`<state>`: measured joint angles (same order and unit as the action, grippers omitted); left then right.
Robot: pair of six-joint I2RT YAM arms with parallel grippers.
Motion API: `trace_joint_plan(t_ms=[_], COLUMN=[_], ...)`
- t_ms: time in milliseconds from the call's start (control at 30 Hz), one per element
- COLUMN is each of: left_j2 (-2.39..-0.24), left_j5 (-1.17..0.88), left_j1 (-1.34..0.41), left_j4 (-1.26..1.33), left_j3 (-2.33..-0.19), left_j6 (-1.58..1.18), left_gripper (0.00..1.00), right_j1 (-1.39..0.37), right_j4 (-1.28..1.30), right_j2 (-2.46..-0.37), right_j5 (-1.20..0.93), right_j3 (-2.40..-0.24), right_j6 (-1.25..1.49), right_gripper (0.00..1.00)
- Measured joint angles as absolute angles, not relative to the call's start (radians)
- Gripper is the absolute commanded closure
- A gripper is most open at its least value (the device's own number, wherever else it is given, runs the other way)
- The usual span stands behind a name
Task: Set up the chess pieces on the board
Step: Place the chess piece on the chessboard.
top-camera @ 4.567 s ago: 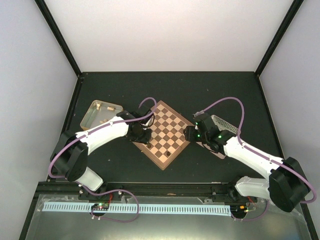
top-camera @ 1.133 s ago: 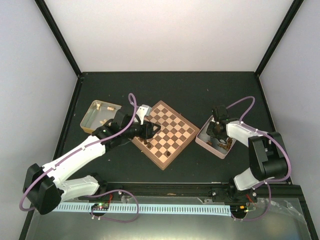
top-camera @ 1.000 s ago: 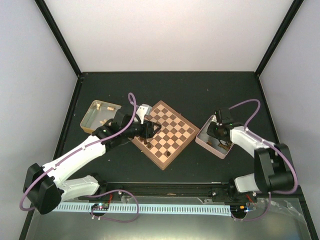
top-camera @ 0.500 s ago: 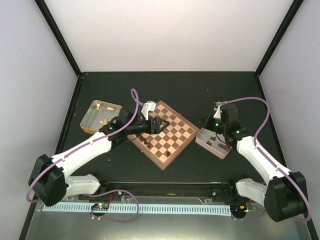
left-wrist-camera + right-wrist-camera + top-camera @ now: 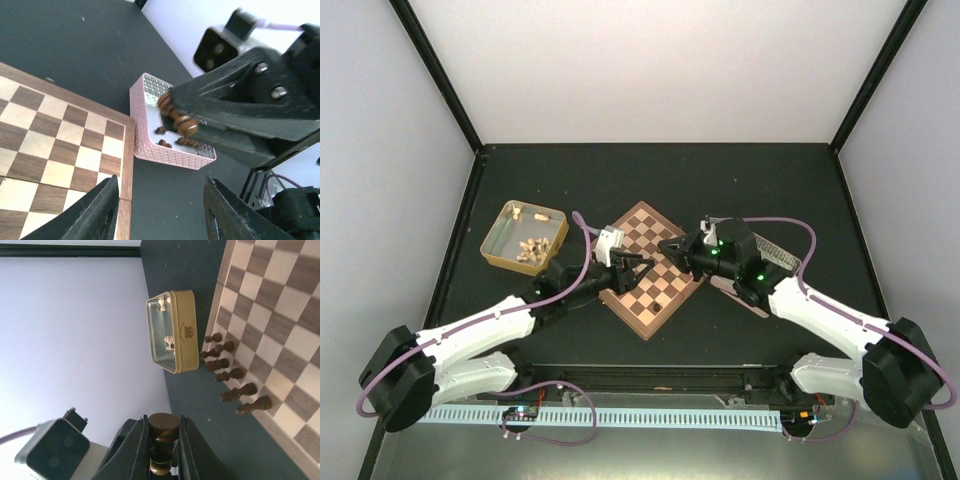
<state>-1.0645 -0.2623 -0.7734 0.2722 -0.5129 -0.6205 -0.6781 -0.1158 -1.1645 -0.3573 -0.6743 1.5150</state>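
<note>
The board (image 5: 665, 290) lies as a diamond in mid-table. My right gripper (image 5: 670, 245) hangs over its far right edge, shut on a dark brown chess piece (image 5: 163, 432) whose round base shows between the fingers (image 5: 137, 450). The same held piece (image 5: 177, 118) appears in the left wrist view above the pink tray (image 5: 170, 150). Several dark pieces (image 5: 230, 375) stand in a row along one edge of the board (image 5: 280, 315). My left gripper (image 5: 642, 263) hovers over the board's left part, its jaws apart with nothing between them (image 5: 161, 181).
A gold tray (image 5: 498, 240) with pale pieces sits at the left, also seen as the gold tray (image 5: 187, 335) in the right wrist view. The pink tray (image 5: 775, 252) with a few dark pieces lies right of the board, partly under the right arm.
My right arm has swung from the pink tray to the board's right edge, carrying a dark piece. My left gripper has moved up and a little to the right.
</note>
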Motion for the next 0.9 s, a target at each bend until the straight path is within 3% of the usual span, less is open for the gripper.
trace_joint_plan(t_ms=[133, 300, 600, 900], left_j2=[-1.039, -1.036, -1.049, -1.049], left_j5=[-0.252, -0.246, -0.236, -0.210], left_j1=[-0.774, -0.774, -0.774, -0.774], left_j4=[0.325, 0.367, 0.358, 0.317], left_j3=[-0.506, -0.506, -0.506, -0.518], left_j6=[-0.606, -0.584, -0.545, -0.488], left_gripper=[0.54, 0.64, 0.62, 0.78], right_j1=[-0.712, -0.733, -0.736, -0.736], right_j4=[-0.152, -0.192, -0.249, -0.293], right_j2=[-1.205, -1.237, -1.252, -1.252], right_j5=[-0.358, -0.372, -0.405, -0.427], right_j3=[-0.674, -0.675, -0.675, -0.675], right_j6=[1.597, 1.652, 1.728, 1.768], right_gripper=[0.88, 0.87, 0.87, 0.87])
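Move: The chess piece pinched in the right fingers hangs in the air about 4 cm to the left hand's right, 3 cm ahead and 1 cm above. Seen from the right hand, the open left fingertips are some 4 cm left and 3 cm back, 1 cm lower. Roughly 18 cm below lies the chessboard, its middle about 5 cm ahead and 1 cm left of the left hand; the nearest standing piece is 4 cm back and 3 cm right of that hand, 17 cm down. The right hand keeps its pinch on the chess piece and carries it about 3.5 cm left and 1 cm back into the gap between the left fingertips, quickly at first and then easing, dipping about 1 cm and coming back up 2 cm while its wrist tilts some 15 degrees. To meet it the left hand rises about 3 cm, then sinks 1 cm while creeping forward, tilts back about 10 degrees and closes its open fingers by nearly half around the piece's free end, still without a clear squeeze. ##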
